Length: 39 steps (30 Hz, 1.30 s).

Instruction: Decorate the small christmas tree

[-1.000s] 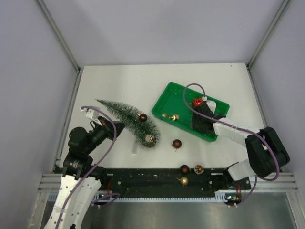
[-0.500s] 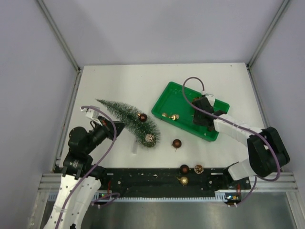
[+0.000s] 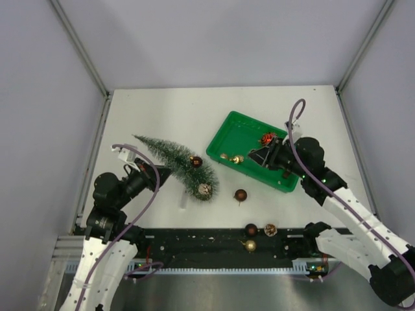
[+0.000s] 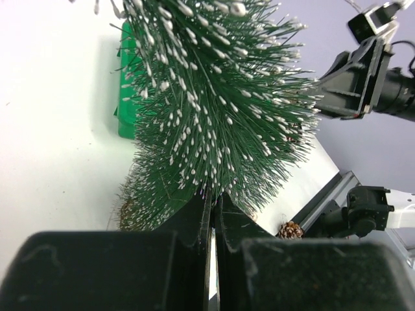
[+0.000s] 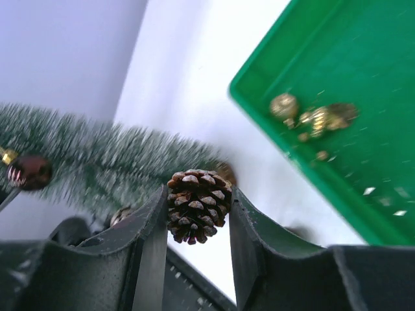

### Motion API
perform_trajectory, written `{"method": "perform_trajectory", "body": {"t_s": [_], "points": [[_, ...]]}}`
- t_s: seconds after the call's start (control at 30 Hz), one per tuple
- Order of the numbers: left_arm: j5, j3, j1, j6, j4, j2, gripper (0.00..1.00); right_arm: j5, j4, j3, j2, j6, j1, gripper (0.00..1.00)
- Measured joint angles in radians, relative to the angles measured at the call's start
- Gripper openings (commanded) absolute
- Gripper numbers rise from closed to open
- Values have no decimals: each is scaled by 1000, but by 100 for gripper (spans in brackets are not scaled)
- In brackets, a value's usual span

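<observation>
The small christmas tree (image 3: 175, 162) is held tilted above the white table, its tip toward the back left, with a dark red ball (image 3: 196, 161) and a pale ornament (image 3: 205, 188) on it. My left gripper (image 3: 161, 173) is shut on its middle; in the left wrist view the jaws (image 4: 213, 197) meet under the frosted bristles (image 4: 214, 97). My right gripper (image 3: 255, 155) hovers over the green tray (image 3: 237, 126), turned toward the tree. In the right wrist view it (image 5: 197, 192) is shut on a brown pine cone (image 5: 198, 207), with the blurred tree (image 5: 97, 155) behind.
In the tray lie a red ornament (image 3: 267, 138) and small gold ones (image 3: 232, 157). A dark red ball (image 3: 240, 194) sits on the table by the tree. At the near edge are a brown ball (image 3: 251, 229), a pine cone (image 3: 270, 229) and a gold ball (image 3: 249, 245).
My right gripper closed on the pine cone in the tray, then rose and turned toward the tree. The left arm and tree barely moved.
</observation>
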Motion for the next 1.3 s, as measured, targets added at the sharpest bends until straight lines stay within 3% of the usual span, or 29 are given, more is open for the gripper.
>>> {"method": "perform_trajectory", "body": {"t_s": [0.13,0.3,0.77,1.3], "points": [[24,-5,0,0,13,0,0,-185,138,-126,-26,80,4,27],[38,-8,0,0,18,0,0,-284,251,-188,-6,134,56,28],[62,-20,0,0,36,-1,0,-317,677,-190,242,262,192,28],[67,-27,0,0,44,-3,0,-327,727,-110,352,246,292,27]]}}
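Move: Some 21 cm to the left of the right hand, 8 cm back and a little lower lies the middle of the tree's lower half, where the held pinecone is being taken. The brown ball hanging there is about 21 cm left and 3 cm back; the tree's own pinecone, 17 cm left and 14 cm back. The green box's middle is 10 cm ahead, 8 cm right and 19 cm below. From the left hand, that lower half is about 9 cm right, 2 cm back and 6 cm down. Carrying the pinecone left from over the box, the right hand travels about 15 cm left and 7 cm back towards the tree, back and left together at first, then mostly left, nearly level after a small dip. Its wrist swings some 30 degrees counter-clockwise and rolls its left side up about 20, the fingers keeping their pinch. The left hand still holds the tree, easing a centimetre right and back. ##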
